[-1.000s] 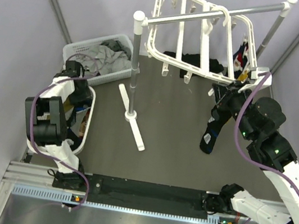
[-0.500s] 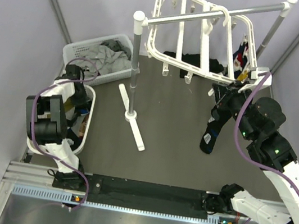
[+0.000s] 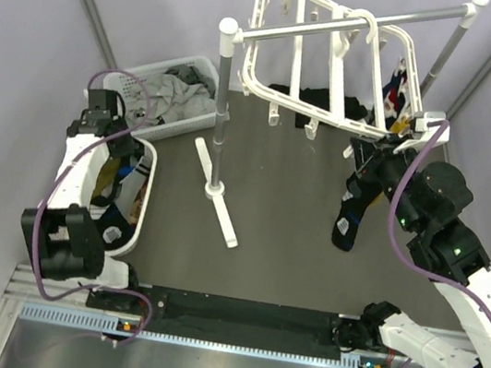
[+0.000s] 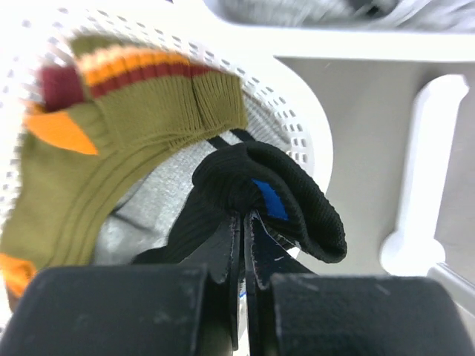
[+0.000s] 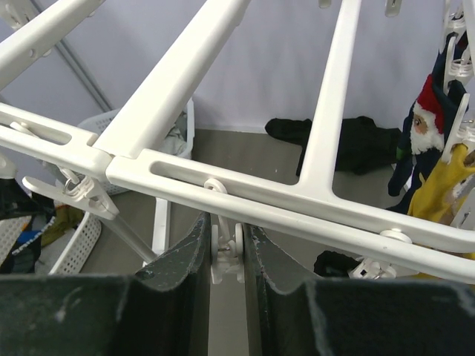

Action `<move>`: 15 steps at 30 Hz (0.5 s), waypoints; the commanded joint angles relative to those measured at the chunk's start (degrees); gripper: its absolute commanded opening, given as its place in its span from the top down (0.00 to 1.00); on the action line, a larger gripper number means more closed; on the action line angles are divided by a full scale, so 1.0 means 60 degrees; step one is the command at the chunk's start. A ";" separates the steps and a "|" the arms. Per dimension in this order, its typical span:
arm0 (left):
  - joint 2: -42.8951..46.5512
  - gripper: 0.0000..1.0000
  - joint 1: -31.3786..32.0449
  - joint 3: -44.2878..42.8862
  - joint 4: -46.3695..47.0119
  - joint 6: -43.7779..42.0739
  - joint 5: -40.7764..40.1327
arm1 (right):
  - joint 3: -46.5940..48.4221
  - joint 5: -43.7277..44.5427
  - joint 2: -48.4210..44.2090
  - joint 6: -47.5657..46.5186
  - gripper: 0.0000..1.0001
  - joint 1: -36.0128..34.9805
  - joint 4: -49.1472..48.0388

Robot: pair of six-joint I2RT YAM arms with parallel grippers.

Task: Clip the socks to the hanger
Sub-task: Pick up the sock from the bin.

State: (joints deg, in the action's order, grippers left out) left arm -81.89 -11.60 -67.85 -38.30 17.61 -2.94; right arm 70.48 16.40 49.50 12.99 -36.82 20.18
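Observation:
The white hanger [image 3: 331, 57] hangs from the grey rack's pole; its bars [image 5: 245, 185] fill the right wrist view. My right gripper [image 3: 372, 153] [image 5: 226, 230] is shut on a small white clip [image 5: 226, 256] under the hanger's near bar. A black-navy sock [image 3: 349, 210] hangs below that spot. A multicoloured sock [image 5: 424, 126] and a yellow sock [image 5: 438, 189] are clipped at the hanger's right side. My left gripper [image 3: 105, 129] [image 4: 243, 222] is shut on a black sock with a blue mark [image 4: 282, 200], held above the white basket. An olive and orange sock [image 4: 111, 148] lies in that basket.
The grey pole rack with white feet [image 3: 219, 143] stands mid-floor. A white basket of pale grey cloths [image 3: 161, 96] sits at the back left, and the sock basket [image 3: 142, 214] lies near the left arm. A black garment [image 3: 320, 98] lies on the floor under the hanger.
My left arm has swung up and out from the sock basket, lifting the black sock. My right arm and the hanger have not moved.

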 commanded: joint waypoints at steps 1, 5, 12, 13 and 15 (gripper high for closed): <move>0.1019 1.00 -0.0001 -0.0600 -0.0618 -0.0122 -0.0301 | 0.0324 -0.0127 -0.0061 -0.0217 0.90 0.0116 0.0312; 0.1926 1.00 0.0028 -0.1140 -0.0691 -0.0297 0.0078 | 0.0353 -0.0214 -0.0002 -0.0247 0.90 0.0116 0.0284; 0.2939 1.00 0.0189 -0.2459 -0.0560 -0.0034 0.2346 | 0.0529 -0.0361 0.0115 -0.0349 0.91 0.0116 0.0444; 0.3056 1.00 0.0233 -0.2634 -0.0530 0.0010 0.2597 | 0.0544 -0.0375 0.0130 -0.0349 0.91 0.0101 0.0444; 0.3305 1.00 0.0248 -0.3206 -0.0559 0.0127 0.3268 | 0.0573 -0.0419 0.0144 -0.0335 0.91 0.0116 0.0430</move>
State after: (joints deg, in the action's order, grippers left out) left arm -65.93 -10.68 -80.79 -43.68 16.91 6.66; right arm 71.18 15.31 50.19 11.94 -36.82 21.23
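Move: The hanger clip that the black sock is bound for lies some 50 cm to the left hand's right, about 7 cm back and 27 cm above; the right hand has that clip at its fingertips. Below the left hand, the sock bin's middle is about 12 cm back, 6 cm left and 12 cm down. The grey-cloth basket sits roughly 14 cm ahead, 5 cm right and 10 cm lower; the stand foot is about 21 cm right, 6 cm back and 15 cm down. The black sock, already pinched by its cuff and partly raised, is carried up about 17 cm above the bin by the left hand, which keeps its fingers shut and gathers speed. Late in the rise the hand swings some 4 cm right towards the hanger, while its wrist tips the fingers forward and up by about 25 degrees. The right hand keeps its pinch on the hanger clip. ##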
